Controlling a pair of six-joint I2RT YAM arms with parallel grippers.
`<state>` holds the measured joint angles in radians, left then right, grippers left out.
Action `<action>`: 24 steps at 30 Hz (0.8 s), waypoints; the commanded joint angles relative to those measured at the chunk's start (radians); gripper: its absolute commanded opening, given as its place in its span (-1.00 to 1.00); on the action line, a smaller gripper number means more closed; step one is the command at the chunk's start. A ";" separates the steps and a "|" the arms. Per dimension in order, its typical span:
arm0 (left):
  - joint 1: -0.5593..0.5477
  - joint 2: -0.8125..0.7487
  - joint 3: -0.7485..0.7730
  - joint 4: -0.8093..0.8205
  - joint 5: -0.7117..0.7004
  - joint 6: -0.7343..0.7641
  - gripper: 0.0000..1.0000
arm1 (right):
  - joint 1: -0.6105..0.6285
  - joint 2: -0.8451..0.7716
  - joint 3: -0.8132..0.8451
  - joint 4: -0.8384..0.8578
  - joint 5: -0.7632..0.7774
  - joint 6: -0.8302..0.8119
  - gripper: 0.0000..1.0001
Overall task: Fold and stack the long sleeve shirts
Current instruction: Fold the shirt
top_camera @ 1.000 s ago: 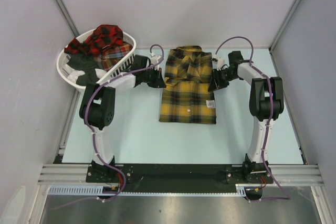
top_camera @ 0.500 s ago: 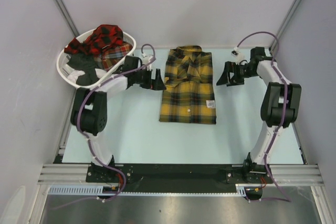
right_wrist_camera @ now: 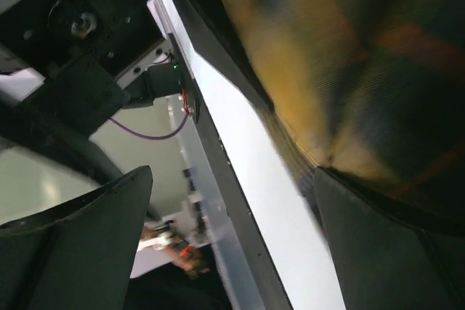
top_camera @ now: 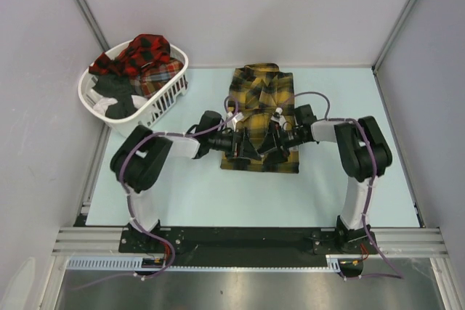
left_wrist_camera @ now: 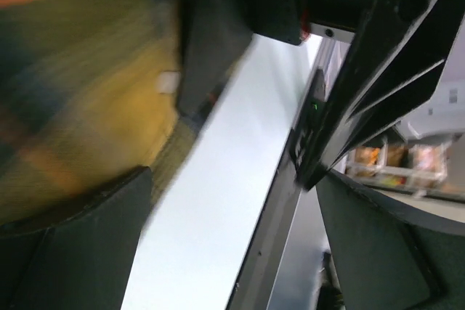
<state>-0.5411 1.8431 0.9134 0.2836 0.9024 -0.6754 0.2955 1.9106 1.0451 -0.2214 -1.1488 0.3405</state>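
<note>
A mustard-yellow plaid long sleeve shirt (top_camera: 260, 96) lies folded on the pale table, collar at the far end. Both arms reach inward over its near half, tips facing each other. My left gripper (top_camera: 245, 147) is open and holds nothing; in the left wrist view its fingers (left_wrist_camera: 73, 252) stand wide apart, with blurred yellow cloth (left_wrist_camera: 80, 85) beside the left one. My right gripper (top_camera: 272, 144) is also open and holds nothing; its wrist view shows the shirt (right_wrist_camera: 356, 56) by the right finger (right_wrist_camera: 396, 252). Red-and-black plaid shirts (top_camera: 144, 51) lie heaped in the basket.
A white laundry basket (top_camera: 96, 104) stands at the far left, with dark and white clothes under the red plaid. Grey walls close in the table on three sides. The arm bases and a metal rail (top_camera: 247, 240) run along the near edge.
Both grippers opened at the shirt's upper sides, pulled outward, then swung down and inward. They now face each other over the shirt's near half.
</note>
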 commanded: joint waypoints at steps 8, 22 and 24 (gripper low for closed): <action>0.216 0.061 -0.127 -0.038 -0.021 0.098 0.99 | -0.252 0.185 0.028 -0.362 -0.008 -0.334 0.99; 0.093 0.083 0.019 0.112 -0.089 0.005 0.99 | -0.170 0.158 0.143 -0.424 0.023 -0.458 0.99; 0.128 0.133 0.010 0.094 -0.121 0.004 0.99 | -0.211 0.240 0.196 -0.488 0.052 -0.530 0.99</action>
<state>-0.4835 1.8725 0.9161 0.3557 0.9070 -0.6319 0.1669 2.0201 1.1481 -0.6598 -1.2011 -0.0570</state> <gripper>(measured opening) 0.994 0.994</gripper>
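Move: The folded shirt lies flat under both open hands, which hover over its lower front some 10 cm apart. Its middle is about 13 cm ahead, 5 cm right and 3 cm below the left hand; from the right hand it is about 13 cm ahead and 4 cm left. The bottom hem's middle lies some 9 cm back of the right hand and 4 cm to its left, 3 cm down. Both open hands dip, each sweeps some 7 cm outward over the shirt, returns inward higher, then dips again. ##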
